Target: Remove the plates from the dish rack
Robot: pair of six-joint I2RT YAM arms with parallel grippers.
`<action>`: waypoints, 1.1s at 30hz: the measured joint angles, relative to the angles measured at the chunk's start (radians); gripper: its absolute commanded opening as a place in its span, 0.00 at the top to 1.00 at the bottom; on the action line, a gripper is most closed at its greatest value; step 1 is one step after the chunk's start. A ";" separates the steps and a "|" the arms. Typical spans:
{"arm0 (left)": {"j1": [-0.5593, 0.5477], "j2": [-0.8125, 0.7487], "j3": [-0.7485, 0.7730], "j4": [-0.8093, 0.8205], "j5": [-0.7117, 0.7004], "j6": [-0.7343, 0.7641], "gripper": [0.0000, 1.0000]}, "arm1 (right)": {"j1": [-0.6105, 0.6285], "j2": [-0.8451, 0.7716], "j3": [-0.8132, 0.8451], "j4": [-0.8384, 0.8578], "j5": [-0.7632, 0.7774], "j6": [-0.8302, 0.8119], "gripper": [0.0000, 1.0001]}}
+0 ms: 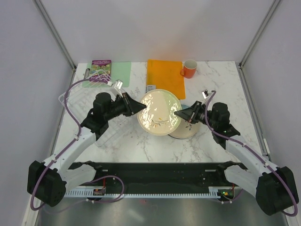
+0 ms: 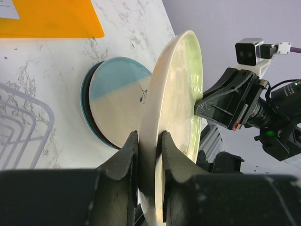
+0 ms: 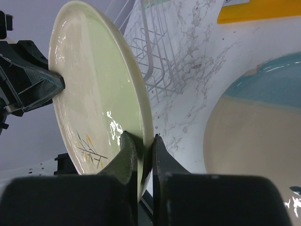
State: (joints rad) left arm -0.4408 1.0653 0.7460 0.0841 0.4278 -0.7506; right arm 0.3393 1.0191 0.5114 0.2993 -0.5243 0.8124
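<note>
A cream plate with a dark sprig [image 1: 159, 112] hangs tilted above the table between both arms. My left gripper [image 1: 142, 108] is shut on its left rim [image 2: 149, 141]. My right gripper [image 1: 178, 113] is shut on the opposite rim [image 3: 144, 143]. Below and to the right, a half blue, half beige plate [image 2: 117, 101] [image 3: 254, 132] lies on top of a stack [image 1: 186, 133] on the table. The white wire dish rack [image 1: 62, 98] [image 2: 19, 127] [image 3: 155, 61] stands to the left under my left arm; I see no plates in the part that shows.
An orange board [image 1: 164, 75] and an orange mug [image 1: 189, 68] lie at the back. A green mat [image 1: 121, 71] with a printed packet [image 1: 101, 69] sits at the back left. Grey walls close in both sides.
</note>
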 measured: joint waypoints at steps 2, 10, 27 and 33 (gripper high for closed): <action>-0.009 0.000 0.015 -0.020 -0.008 0.007 0.67 | 0.003 -0.040 0.002 -0.044 0.019 -0.003 1.00; -0.055 0.032 0.050 -0.164 -0.149 0.100 0.33 | 0.046 -0.142 0.074 -0.227 0.119 -0.123 1.00; -0.060 -0.193 0.071 -0.406 -0.575 0.297 0.27 | -0.248 -0.100 0.083 -0.530 0.249 -0.282 1.00; -0.060 -0.224 0.073 -0.452 -0.618 0.328 0.27 | -0.253 -0.039 0.083 -0.518 0.173 -0.280 1.00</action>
State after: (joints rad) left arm -0.5007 0.8413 0.8192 -0.3679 -0.1898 -0.4225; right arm 0.0868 0.9798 0.5941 -0.2184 -0.3515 0.5327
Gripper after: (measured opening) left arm 0.731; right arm 0.081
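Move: Between the hands hangs the cream-and-green plate, pinched at both side rims: its middle is some 9 cm left of the right hand, and about 8 cm right of the left hand and 2 cm back. The plate stack lies about 3 cm ahead, 5 cm right and 15 cm below the right hand; from the left hand, 22 cm right, 1 cm ahead and 17 cm down. The dish rack's middle is roughly 23 cm left and 5 cm ahead of the left hand, 16 cm lower. Taking the plate over alone, the right hand keeps its rim pinch, lifts about 3 cm, then swings right some 11 cm while sinking to 6.5 cm below its start, towards the stack, turning clockwise and tipping down. The left fingers open wide and let go; that hand dips a little, then swings about 11 cm left over the rack's right corner, rolling and turning counter-clockwise. ##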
